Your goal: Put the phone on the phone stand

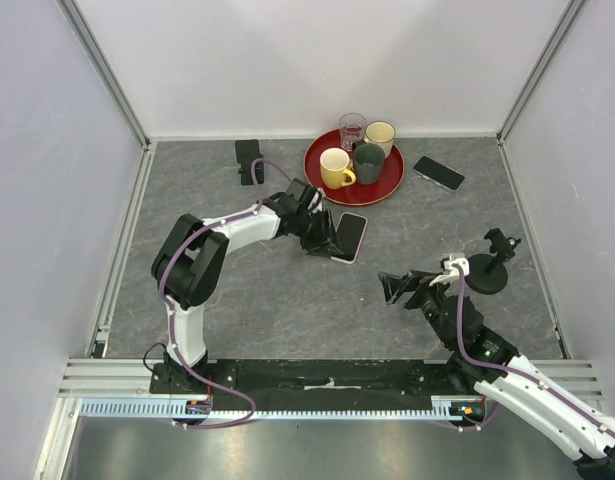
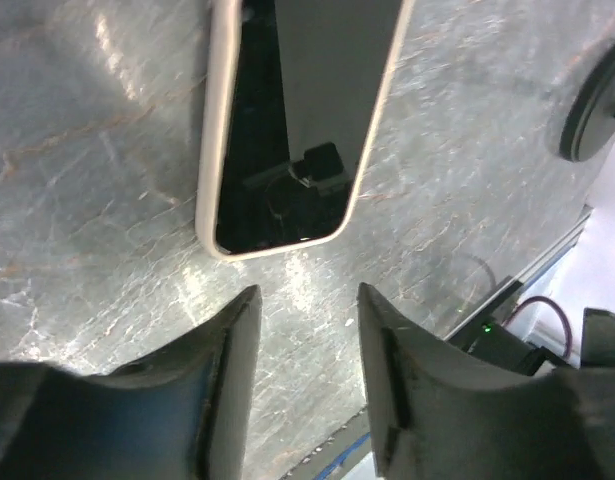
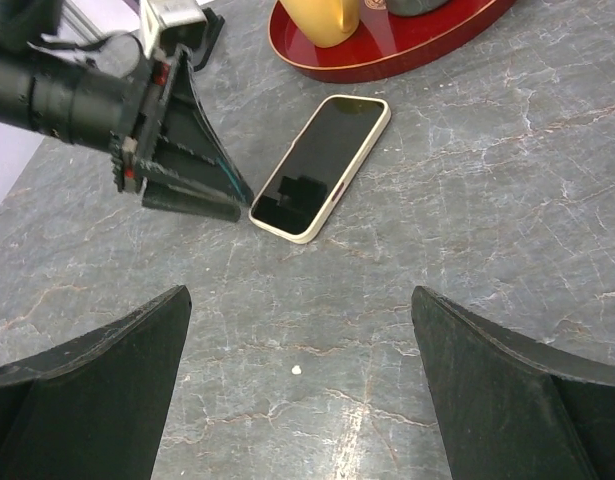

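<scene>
The phone (image 1: 351,236) in a cream case lies flat, screen up, on the grey table near the centre; it also shows in the wrist views (image 2: 287,120) (image 3: 322,165). My left gripper (image 1: 324,240) moves low just left of the phone's near end, its jaws (image 2: 307,295) open with nothing between them. A black phone stand (image 1: 489,270) with a round base (image 2: 590,100) stands at the right. My right gripper (image 1: 395,287) hovers wide open and empty (image 3: 302,295) between the phone and that stand.
A red tray (image 1: 375,190) at the back holds a yellow mug (image 1: 335,168), a dark green mug (image 1: 369,160), a cream mug (image 1: 380,133) and a glass (image 1: 352,127). A second dark phone (image 1: 439,172) lies right of the tray. Another black holder (image 1: 249,160) stands at the back left.
</scene>
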Robot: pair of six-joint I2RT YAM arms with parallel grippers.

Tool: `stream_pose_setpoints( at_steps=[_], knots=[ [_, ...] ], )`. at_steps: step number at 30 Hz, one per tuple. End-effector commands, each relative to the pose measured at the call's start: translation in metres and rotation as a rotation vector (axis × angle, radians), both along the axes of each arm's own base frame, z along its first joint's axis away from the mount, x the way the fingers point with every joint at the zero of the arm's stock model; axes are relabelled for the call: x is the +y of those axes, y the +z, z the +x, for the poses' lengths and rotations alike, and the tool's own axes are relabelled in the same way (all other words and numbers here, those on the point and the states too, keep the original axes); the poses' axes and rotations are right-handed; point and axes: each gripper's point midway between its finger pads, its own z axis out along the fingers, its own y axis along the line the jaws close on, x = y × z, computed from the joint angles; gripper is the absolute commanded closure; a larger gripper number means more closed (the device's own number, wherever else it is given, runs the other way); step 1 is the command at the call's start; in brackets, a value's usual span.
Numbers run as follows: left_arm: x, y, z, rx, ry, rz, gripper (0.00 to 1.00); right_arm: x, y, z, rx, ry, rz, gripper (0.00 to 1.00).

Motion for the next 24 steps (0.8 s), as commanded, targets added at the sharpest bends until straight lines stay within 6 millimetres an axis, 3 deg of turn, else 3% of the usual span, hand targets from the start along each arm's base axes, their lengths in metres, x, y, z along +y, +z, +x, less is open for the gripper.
stream_pose_setpoints(
  at_steps=[1,3,4,5,6,13,15,24],
  knots=[
    [0.006,0.042,0.037,-0.228,-0.045,0.035,0.42,-0.001,-0.001,0.002,-0.001,-0.012,0.005,0.02],
    [0.007,0.051,0.042,-0.261,-0.051,0.115,0.37,-0.001,-0.001,0.003,-0.002,-0.017,0.002,0.02],
    [0.013,0.050,0.049,-0.316,-0.055,0.186,0.23,-0.001,-0.002,0.003,-0.001,-0.017,0.001,0.02],
    [0.001,0.058,0.048,-0.361,-0.088,0.205,0.11,-0.001,-0.001,0.003,-0.001,-0.015,0.002,0.02],
    [0.001,0.054,0.046,-0.370,-0.119,0.247,0.06,0.000,-0.001,0.003,-0.001,-0.014,0.004,0.02],
    [-0.025,0.030,0.048,-0.398,-0.351,0.339,0.03,-0.004,0.000,0.002,-0.006,-0.029,0.010,0.02],
    [-0.023,0.015,0.052,-0.394,-0.377,0.388,0.03,-0.006,0.003,0.001,-0.015,-0.033,0.025,0.02],
    [-0.021,-0.013,0.051,-0.394,-0.423,0.535,0.02,-0.007,0.005,-0.001,-0.029,-0.030,0.045,0.02]
  ],
)
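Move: The phone lies face up with its middle about 6 cm ahead of the left hand, 4 cm to its right and 4 cm below. The yellow mug stands some 23 cm ahead, level sideways, with the red tray's middle 29 cm ahead and 5 cm right; the phone stand is about 27 cm ahead and 24 cm left. From the right hand the phone lies roughly 20 cm ahead, 9 cm left and 13 cm lower. Up and forward first, the left hand arcs from beside the phone's near end, rising about 6 cm as its fingers spread wide. It then swings right over the phone and sinks some 8 cm, easing slightly back left, while the wrist turns clockwise and brings the slanted fingers to point nearly straight down, one either side of the phone's near half. ##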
